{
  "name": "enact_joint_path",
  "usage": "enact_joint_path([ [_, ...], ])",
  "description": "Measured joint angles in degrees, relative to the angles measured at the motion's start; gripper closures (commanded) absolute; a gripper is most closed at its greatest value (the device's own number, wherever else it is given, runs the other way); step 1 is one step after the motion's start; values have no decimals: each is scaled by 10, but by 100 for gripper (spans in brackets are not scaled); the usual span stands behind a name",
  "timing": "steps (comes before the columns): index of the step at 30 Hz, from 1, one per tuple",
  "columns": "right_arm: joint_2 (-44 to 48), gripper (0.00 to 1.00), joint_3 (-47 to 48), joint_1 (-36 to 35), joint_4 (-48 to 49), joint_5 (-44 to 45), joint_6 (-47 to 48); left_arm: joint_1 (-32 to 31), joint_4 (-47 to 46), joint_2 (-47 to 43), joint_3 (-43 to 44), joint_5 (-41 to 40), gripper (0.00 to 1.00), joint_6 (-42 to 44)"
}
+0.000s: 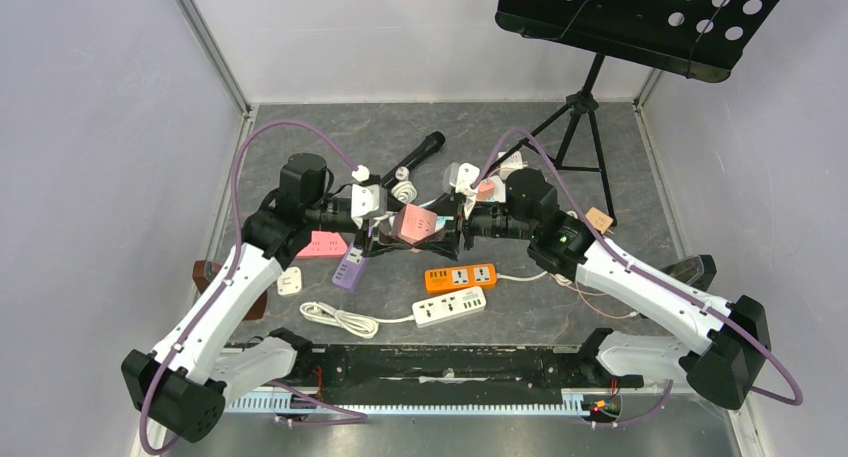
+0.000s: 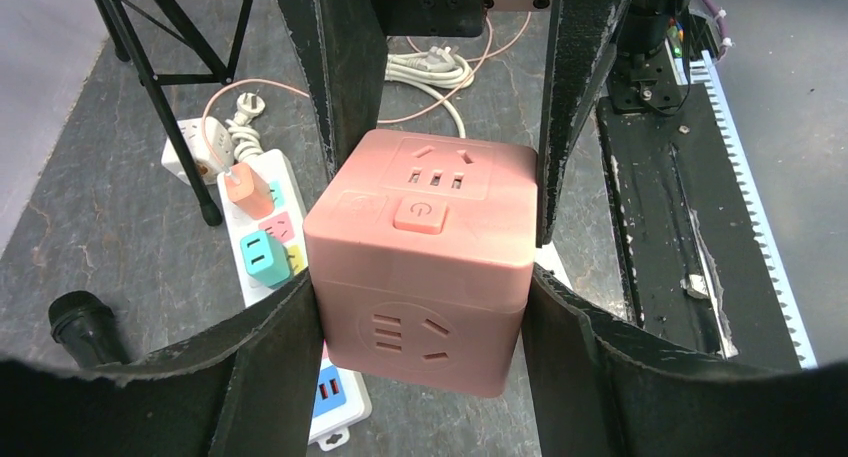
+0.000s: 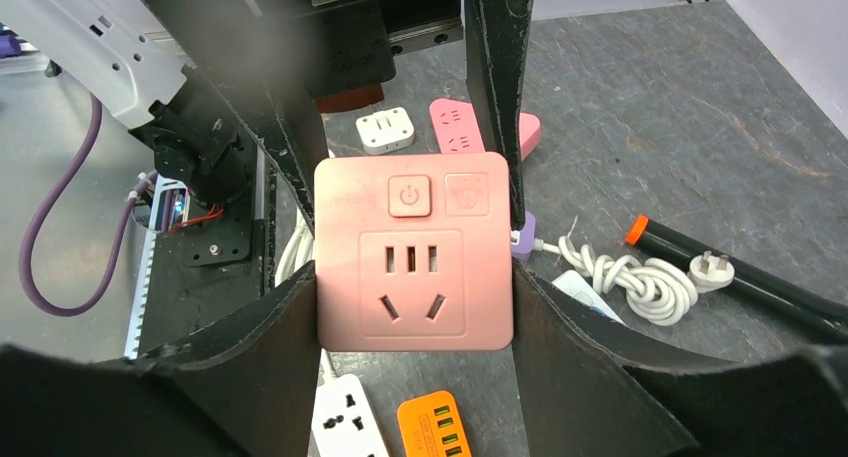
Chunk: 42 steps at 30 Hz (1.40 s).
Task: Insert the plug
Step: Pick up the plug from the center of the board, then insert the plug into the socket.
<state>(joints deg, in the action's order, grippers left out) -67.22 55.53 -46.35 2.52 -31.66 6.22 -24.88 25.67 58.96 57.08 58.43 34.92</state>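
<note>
A pink cube socket [image 1: 415, 223] hangs above the table's middle, held from both sides. My left gripper [image 2: 420, 312] is shut on its lower sides, and a three-pin face and a power button on the pink cube socket [image 2: 425, 212] face that camera. My right gripper [image 3: 415, 292] is shut on the same cube socket [image 3: 412, 267], gripping its left and right edges. Each wrist view shows the other gripper's fingers [image 3: 497, 87] at the cube's far side. A white plug [image 3: 712, 269] on a coiled white cable [image 3: 630, 277] lies loose on the table.
An orange power strip [image 1: 461, 275] and a white strip [image 1: 450, 306] lie below the cube. A pink strip [image 1: 322, 244] and a purple one [image 1: 349, 272] lie at the left. A black microphone [image 1: 420, 152] and a music stand's tripod [image 1: 580, 107] are behind.
</note>
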Motion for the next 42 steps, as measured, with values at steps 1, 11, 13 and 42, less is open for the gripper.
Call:
enact_joint_path([
  [1, 0, 100, 0, 0, 1, -3, 1, 0, 7, -1, 3, -2, 43, 4],
  [11, 1, 100, 1, 5, -3, -25, 9, -3, 58, -6, 15, -17, 20, 50],
  [13, 2, 100, 2, 10, -9, -24, 9, -3, 60, -6, 15, -24, 19, 53],
  [42, -290, 100, 139, -37, 10, 96, 28, -3, 55, -218, 45, -576, 4, -276],
])
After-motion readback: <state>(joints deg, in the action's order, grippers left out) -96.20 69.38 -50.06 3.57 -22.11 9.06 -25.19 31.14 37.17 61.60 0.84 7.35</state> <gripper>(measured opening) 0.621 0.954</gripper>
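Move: Both hands still grip the pink cube plug in mid-air, its middle at each hand's fingertips. From the right hand, the purple strip lies on the table about 8 cm ahead, 13 cm to the left and 26 cm below, and it stands about the same from the left hand. Also on the table, from the right hand: the pink triangle strip roughly 14 cm ahead and 22 left, the white coiled cord 23 ahead and 4 left, the white socket board 17 ahead and 8 right. The left fingers open and let go of the pink cube plug, leaving it pinched by the right gripper. The left hand then draws away to its left and up, about 14 cm across, swinging some 60 degrees counter-clockwise. The right hand keeps its hold and, after nearly waiting, carries the plug down, left and forward towards the purple strip, its fingers tipping a little further down. ##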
